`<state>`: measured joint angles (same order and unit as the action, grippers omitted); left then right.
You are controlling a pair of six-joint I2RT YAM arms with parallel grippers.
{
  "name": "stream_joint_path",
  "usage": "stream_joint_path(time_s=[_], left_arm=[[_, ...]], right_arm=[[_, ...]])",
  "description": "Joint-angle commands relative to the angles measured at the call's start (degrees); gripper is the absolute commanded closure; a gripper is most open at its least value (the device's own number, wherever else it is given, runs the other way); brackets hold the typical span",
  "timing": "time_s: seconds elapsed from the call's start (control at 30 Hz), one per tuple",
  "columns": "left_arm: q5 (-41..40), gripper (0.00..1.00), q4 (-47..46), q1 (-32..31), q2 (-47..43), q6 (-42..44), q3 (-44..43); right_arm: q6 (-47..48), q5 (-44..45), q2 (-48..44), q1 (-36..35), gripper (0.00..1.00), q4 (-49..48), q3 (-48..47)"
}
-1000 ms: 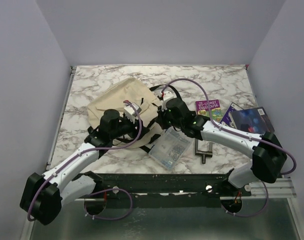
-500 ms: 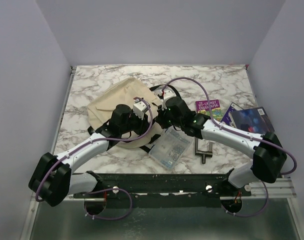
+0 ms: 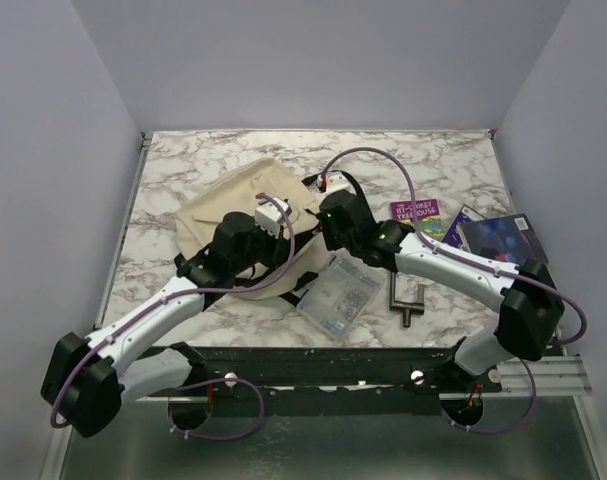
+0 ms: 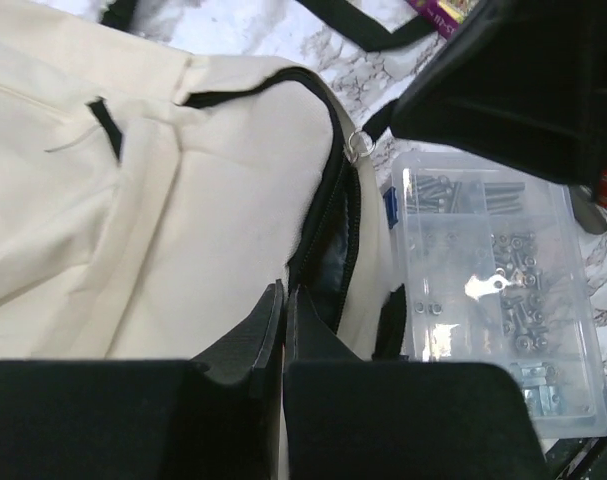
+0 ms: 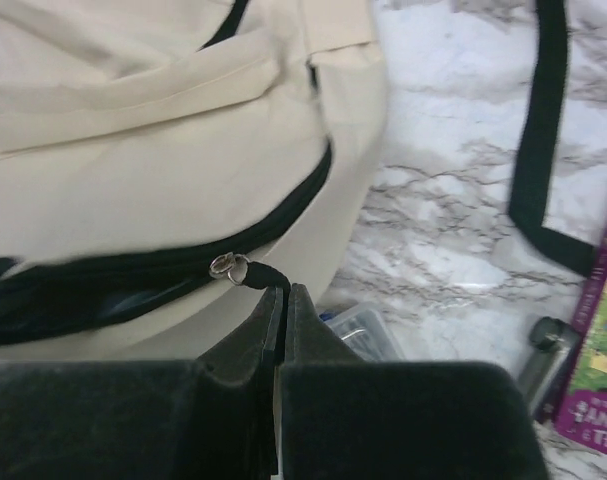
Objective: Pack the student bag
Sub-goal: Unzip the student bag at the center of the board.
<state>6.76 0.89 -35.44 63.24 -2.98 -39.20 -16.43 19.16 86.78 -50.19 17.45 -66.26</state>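
Note:
The student bag (image 3: pixel 233 205), cream with black zip lines, lies at the left-middle of the marble table. Its zip stands partly open, showing a dark inside (image 4: pixel 333 260). In the left wrist view, my left gripper (image 4: pixel 283 296) is shut at the cream lip of that opening, with a sliver of fabric between its fingers. In the right wrist view, my right gripper (image 5: pixel 283 291) is shut on the black zip pull cord (image 5: pixel 261 273), just behind its metal ring (image 5: pixel 227 266). Both grippers meet at the bag's right edge.
A clear plastic box of screws (image 3: pixel 340 292) lies right against the bag's near-right side. A purple book (image 3: pixel 415 213), a blue book (image 3: pixel 498 238) and a metal clamp (image 3: pixel 408 300) lie to the right. A black strap (image 5: pixel 541 130) trails over the marble.
My left gripper has reached to the bag's zip opening and gone from open to shut there. The right gripper has stayed shut on the zip pull, shifting slightly towards the back.

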Motion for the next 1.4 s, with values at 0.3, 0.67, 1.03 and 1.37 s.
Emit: stream_joint_path(time_s=[0.3, 0.67, 1.03, 1.37], left_arm=[[-6.3, 1.0, 10.4, -2.4, -20.6, 6.1, 5.3], [-6.3, 1.0, 10.3, -2.4, -24.8, 1.1, 4.8], [-0.2, 1.0, 8.8, 0.9, -14.6, -7.1, -3.1], [5.8, 0.19, 9.4, -1.2, 1.9, -11.7, -9.2]], right_arm=[[12.9, 25.6, 14.6, 5.2, 1.0, -1.1, -11.8], [24.9, 11.1, 28.5, 10.7, 1.0, -15.1, -19.4], [-0.8, -8.2, 20.1, 12.0, 0.44, 9.1, -22.6], [-16.4, -17.7, -1.2, 18.4, 0.15, 11.3, -3.9]])
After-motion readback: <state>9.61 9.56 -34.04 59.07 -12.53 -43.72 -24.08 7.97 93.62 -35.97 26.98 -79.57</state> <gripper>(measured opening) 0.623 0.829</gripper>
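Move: The student bag's zipper pull, its cord already pinched in the right fingers, has its slider about 3 cm left of the right hand and 1 cm below; from the left hand it is some 7 cm ahead and 6 cm right. The zipper's far end lies roughly 12 cm ahead of the right hand, 3 cm left and 3 cm lower. The loose strap is some 7 cm ahead and 11 cm right of that hand, the parts box about 15 cm back and 7 cm right, both 10 cm below. The zipper pull is drawn along the bag's right edge to its far end, the right hand going forward about 16 cm and increasingly down, then opening wide, letting go and backing off up and towards the base. The left hand, still pinching the zipper edge at first, draws up and back some 5 cm as a counter-hold, later rises more, then comes forward and down over the bag, opening. ##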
